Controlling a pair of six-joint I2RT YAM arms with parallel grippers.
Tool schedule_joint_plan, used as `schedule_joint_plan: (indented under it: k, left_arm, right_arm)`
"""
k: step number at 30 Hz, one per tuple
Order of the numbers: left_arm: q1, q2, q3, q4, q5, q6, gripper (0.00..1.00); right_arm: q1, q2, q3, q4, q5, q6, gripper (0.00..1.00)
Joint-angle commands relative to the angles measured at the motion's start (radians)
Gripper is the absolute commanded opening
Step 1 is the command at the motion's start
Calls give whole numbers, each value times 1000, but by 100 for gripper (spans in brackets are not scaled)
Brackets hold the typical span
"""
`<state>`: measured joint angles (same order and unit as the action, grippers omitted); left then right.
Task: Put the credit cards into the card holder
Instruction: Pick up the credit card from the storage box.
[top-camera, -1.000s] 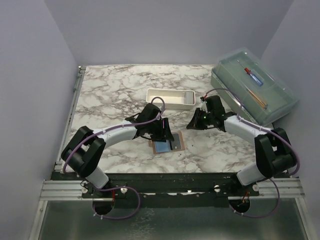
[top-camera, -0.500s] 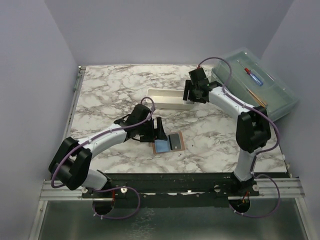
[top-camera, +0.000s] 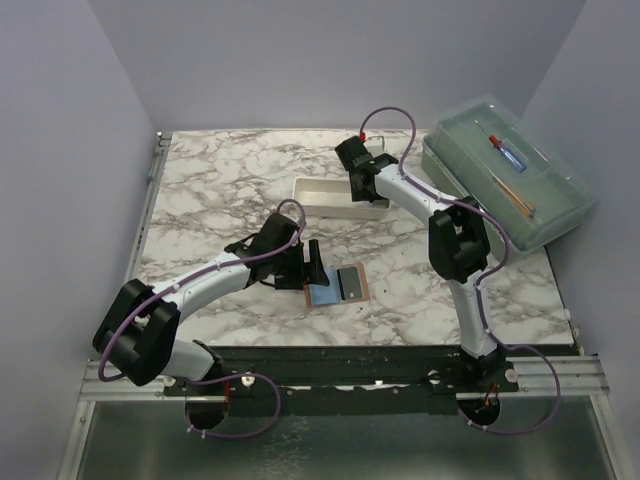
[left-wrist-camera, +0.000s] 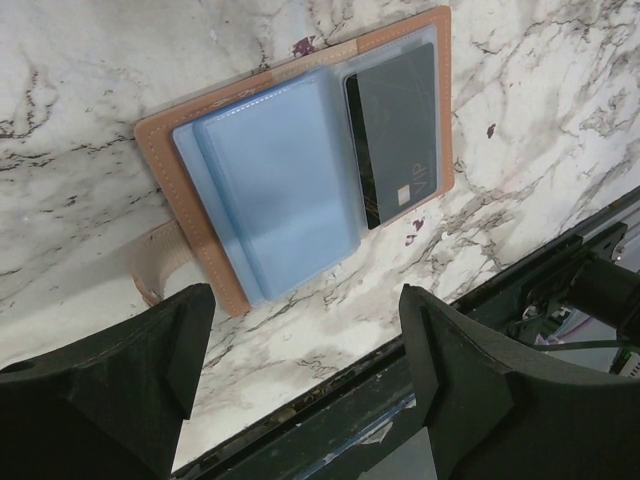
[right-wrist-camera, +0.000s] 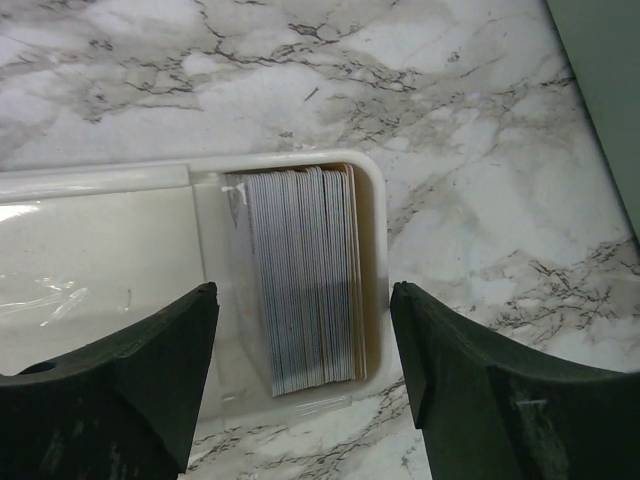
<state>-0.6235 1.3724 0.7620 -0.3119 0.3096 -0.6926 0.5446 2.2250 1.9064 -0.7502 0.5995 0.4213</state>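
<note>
The card holder (top-camera: 341, 287) lies open on the marble near the front edge, tan-rimmed (left-wrist-camera: 165, 150) with a blue-grey inside. A dark card (left-wrist-camera: 397, 130) sits in its right panel. Pale blue layers (left-wrist-camera: 275, 185) cover the left panel. My left gripper (top-camera: 311, 264) hovers open at the holder's left end, and in the left wrist view it (left-wrist-camera: 305, 350) has nothing between its fingers. A stack of credit cards (right-wrist-camera: 305, 275) stands on edge in the right end of the white tray (right-wrist-camera: 375, 240). My right gripper (right-wrist-camera: 303, 330) hangs open above that stack, over the tray (top-camera: 318, 190).
A large clear lidded box (top-camera: 505, 165) with pens inside stands at the back right. The table's front edge and black rail (left-wrist-camera: 440, 330) lie just beyond the card holder. The tray's left part (right-wrist-camera: 90, 250) holds clear plastic film.
My right arm has swung from beside the card holder back to above the tray, and its jaws have opened. My left gripper has opened wider and stayed by the holder.
</note>
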Motion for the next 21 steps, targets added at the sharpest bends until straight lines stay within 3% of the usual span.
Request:
schedule_joint_plan:
  k: [1,9,21]
  left_arm:
    - [4,-33,-16,-4,-30,16,81]
    - [5,-32,-21,2,-30,16,81]
    - [5,-23,-20,11,-16,16,81]
  right_arm:
    - [8,51,44,-95,138,-6,74]
    - [9,21,27,-93,155,-19,57]
    - [19,17,51,-98,179,-80,56]
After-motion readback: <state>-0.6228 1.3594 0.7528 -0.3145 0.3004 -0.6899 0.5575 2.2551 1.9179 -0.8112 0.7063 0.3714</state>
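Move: Just beneath the right hand stands the credit card stack, its middle about 4 cm lower, 1 cm ahead and 1 cm to the right. The storage box's middle is 7 cm left and 1 cm ahead; the clear-lidded bin's lies about 32 cm right and 3 cm farther out, while the card holder is some 23 cm back and 7 cm left. From the left hand, the stack is roughly 28 cm ahead and 14 cm right. Shifting to its right by nearly 2 cm, and about 1 cm back, the right hand brings its left finger against the left side of the card stack. It dips about 1 cm early on, then eases up slightly, rolling left side down by some 10 degrees. The fingers close only part way, with the stack between them and the right finger at the box's end wall. ##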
